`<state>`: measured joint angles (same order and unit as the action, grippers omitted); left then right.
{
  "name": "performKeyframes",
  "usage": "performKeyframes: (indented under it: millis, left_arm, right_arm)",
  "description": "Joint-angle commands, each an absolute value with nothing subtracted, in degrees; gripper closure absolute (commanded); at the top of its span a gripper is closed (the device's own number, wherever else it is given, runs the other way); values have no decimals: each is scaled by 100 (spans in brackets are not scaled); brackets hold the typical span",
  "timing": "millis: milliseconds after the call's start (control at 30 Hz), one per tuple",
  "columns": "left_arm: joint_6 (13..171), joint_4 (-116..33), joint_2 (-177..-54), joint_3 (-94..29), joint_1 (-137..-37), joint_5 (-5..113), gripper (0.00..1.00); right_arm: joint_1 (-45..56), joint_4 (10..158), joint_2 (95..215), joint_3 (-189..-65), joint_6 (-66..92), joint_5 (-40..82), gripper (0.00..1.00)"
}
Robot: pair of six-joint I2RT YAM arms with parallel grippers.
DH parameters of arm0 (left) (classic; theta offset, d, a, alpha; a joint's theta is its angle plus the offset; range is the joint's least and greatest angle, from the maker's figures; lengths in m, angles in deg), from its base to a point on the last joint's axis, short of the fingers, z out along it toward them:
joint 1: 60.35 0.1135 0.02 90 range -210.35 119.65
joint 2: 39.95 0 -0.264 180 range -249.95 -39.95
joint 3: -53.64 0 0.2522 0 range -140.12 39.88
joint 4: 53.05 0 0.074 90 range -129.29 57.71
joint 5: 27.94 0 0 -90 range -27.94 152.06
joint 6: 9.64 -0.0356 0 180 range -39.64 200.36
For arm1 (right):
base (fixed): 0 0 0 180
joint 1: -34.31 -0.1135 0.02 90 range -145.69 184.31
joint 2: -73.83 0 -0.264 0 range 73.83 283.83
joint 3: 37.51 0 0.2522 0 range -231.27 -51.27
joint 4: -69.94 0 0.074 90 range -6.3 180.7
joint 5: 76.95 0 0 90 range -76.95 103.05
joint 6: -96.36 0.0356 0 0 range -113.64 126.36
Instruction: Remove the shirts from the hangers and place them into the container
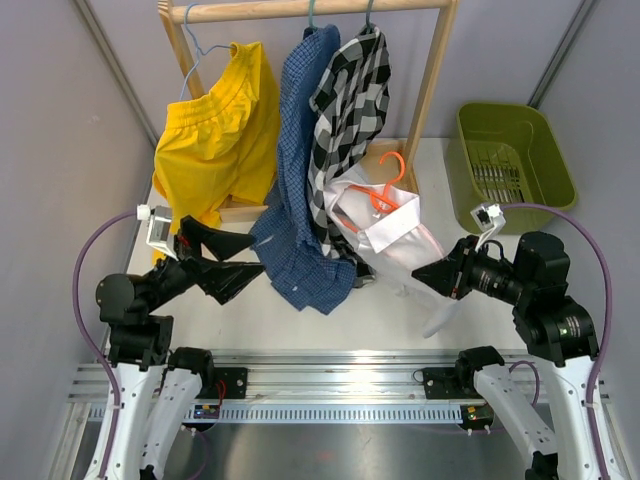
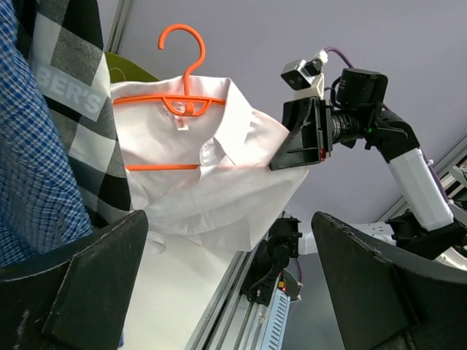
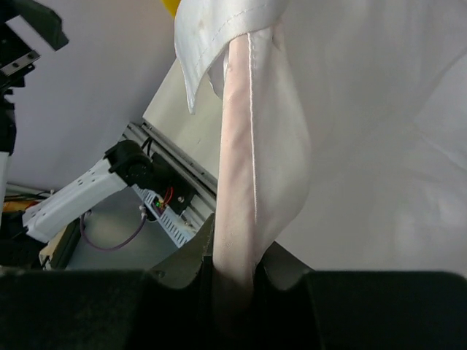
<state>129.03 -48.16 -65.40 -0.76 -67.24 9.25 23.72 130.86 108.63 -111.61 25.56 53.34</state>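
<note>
The white shirt (image 1: 392,232) is off the rail on its orange hanger (image 1: 384,186), held up over the table. My right gripper (image 1: 424,276) is shut on a bunched fold of that shirt (image 3: 255,146), with the cloth pinched between the jaws (image 3: 241,271). To the left, my left gripper (image 1: 246,262) is open and empty, pointing at the shirt (image 2: 219,182) and hanger (image 2: 182,95). The blue checked shirt (image 1: 300,180) and the plaid shirt (image 1: 352,100) hang from the rail. At the back right stands the olive-green container (image 1: 560,160), with no shirt in it.
A yellow garment (image 1: 215,140) hangs at the left of the wooden rail frame (image 1: 300,10). The frame's right post (image 1: 430,80) stands between the shirts and the container. A metal rail (image 1: 330,360) runs along the table's near edge.
</note>
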Motion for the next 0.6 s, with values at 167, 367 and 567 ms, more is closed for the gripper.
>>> performKeyframes:
  millis: [167, 367, 567]
  left_arm:
    - [13329, -5609, -6850, 25, -7185, 1328, 1]
    - [11889, -4309, -7641, -1002, -9291, 2757, 1]
    - [11412, -4053, -8327, -1593, -9796, 3620, 1]
  right_arm:
    - [2315, 12800, 10599, -11104, 2596, 7395, 100]
    - [2315, 12440, 10573, -11051, 2745, 7800, 100]
    - [2315, 11948, 10599, -10910, 2965, 7958, 100]
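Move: The left hand is empty and open. The white shirt's collar on the orange hanger lies about 24 cm to its right, 12 cm ahead and roughly level; the right hand already pinches that shirt's edge, and the collar is some 8 cm to its left, 12 cm ahead and 5 cm higher. Seen from the left hand, the blue shirt hangs roughly 16 cm ahead and 11 cm right, the checkered shirt about 20 cm ahead and 17 cm right. The left hand dwells briefly, then sweeps about 7 cm to its right and rises a little, fingers still wide open and wrist swinging roughly 10 degrees clockwise, reaching across in front of the blue shirt towards the near shoulder of the white shirt and its orange hanger. Meanwhile the right hand keeps its pinch on the shirt's edge and draws it back about 5 cm, drifting left and slightly up and slowing towards the end, while its wrist turns nearly 20 degrees counter-clockwise, presenting the collar and hanger to the left hand. ##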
